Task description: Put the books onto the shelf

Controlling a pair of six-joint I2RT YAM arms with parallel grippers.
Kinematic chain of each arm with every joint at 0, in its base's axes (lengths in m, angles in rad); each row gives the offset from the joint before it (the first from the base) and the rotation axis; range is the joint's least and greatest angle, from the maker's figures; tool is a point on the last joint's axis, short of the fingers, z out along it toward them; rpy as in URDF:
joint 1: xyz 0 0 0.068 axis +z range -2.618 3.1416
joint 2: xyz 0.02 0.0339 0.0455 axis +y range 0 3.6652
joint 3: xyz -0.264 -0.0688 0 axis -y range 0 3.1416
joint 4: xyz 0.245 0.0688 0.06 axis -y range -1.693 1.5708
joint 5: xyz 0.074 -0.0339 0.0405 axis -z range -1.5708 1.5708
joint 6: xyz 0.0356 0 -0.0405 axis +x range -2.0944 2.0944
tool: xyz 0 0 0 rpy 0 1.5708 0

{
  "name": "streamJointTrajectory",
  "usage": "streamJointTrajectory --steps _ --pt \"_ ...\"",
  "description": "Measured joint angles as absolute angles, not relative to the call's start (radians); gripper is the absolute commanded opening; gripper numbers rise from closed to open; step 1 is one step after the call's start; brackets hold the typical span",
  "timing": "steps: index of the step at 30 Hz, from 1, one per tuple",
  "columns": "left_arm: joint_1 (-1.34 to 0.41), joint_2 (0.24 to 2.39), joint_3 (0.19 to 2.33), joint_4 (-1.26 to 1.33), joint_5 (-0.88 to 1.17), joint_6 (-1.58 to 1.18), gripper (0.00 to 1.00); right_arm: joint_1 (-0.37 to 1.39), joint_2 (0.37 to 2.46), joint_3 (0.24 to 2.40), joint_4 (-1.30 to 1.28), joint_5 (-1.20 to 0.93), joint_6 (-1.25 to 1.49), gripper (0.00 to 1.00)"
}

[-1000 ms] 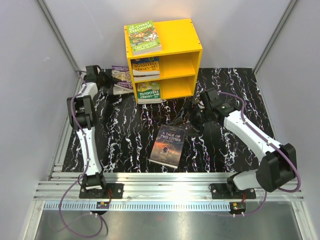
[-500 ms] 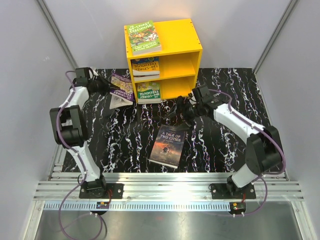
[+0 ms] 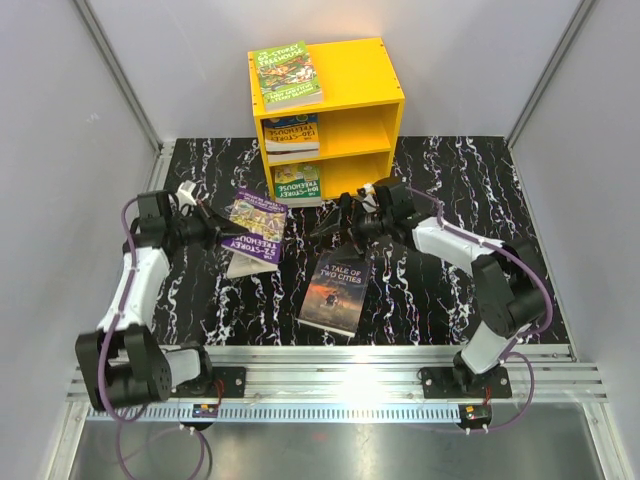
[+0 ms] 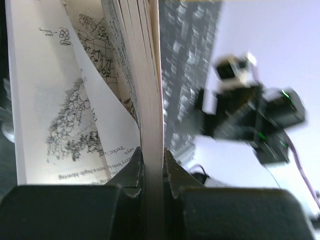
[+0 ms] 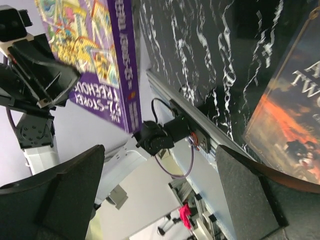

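Note:
The yellow shelf stands at the back with a green book lying on top and one book in each compartment, upper and lower. My left gripper is shut on a purple Treehouse book, held above the table left of centre. In the left wrist view the jaws pinch a thin slice of that book while loose pages fan open. The dark "A Tale of Two Cities" lies flat near the middle. My right gripper hangs open just right of the purple book, with nothing between its fingers.
The black marbled mat covers the table, bounded by grey walls left and right. An aluminium rail carrying both arm bases runs along the near edge. The right arm shows blurred across from the left wrist.
The left arm swung the purple book away from beside the shelf toward the table's middle and nearer the front. The right gripper moved left toward that book, staying open.

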State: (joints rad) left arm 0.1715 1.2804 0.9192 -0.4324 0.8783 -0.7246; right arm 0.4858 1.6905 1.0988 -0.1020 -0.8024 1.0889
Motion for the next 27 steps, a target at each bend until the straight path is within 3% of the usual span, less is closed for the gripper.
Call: streamJointTrajectory --steps 8,14,27 --pt "0.149 1.035 0.731 -0.459 0.943 -0.756 0.0 0.665 1.697 0.976 0.163 -0.805 1.219 1.0" --pt "0.139 0.955 0.547 -0.473 0.962 -0.791 0.0 0.693 1.729 0.937 0.35 -0.794 1.323 1.0" --pt "0.131 0.952 0.572 -0.427 0.985 -0.832 0.0 0.712 1.829 0.989 0.363 -0.745 1.303 1.0"
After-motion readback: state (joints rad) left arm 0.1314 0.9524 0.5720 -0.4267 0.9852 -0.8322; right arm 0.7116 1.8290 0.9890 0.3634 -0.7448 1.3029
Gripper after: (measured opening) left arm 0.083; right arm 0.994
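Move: My left hand holds the purple 52-Storey book, its middle about 6 cm to the right of that hand and a little below it. The book is what my empty right hand goes for: some 18 cm to its left, roughly level in height and reach. A Tale of Two Cities lies on the table about 7 cm back, 2 cm left and 16 cm below my right hand; the green 104-Storey book in the shelf is roughly 22 cm ahead, 13 cm left and 13 cm lower. I bring the two hands together for a second grip on the purple book. My left hand keeps its pinch and draws the book back about 9 cm and some 3 cm right, dipping and then rising slightly; my right, fingers wide open, goes about 8 cm left and 5 back, sinking late so its gap nears the book's right edge. I see no sure touch there. ##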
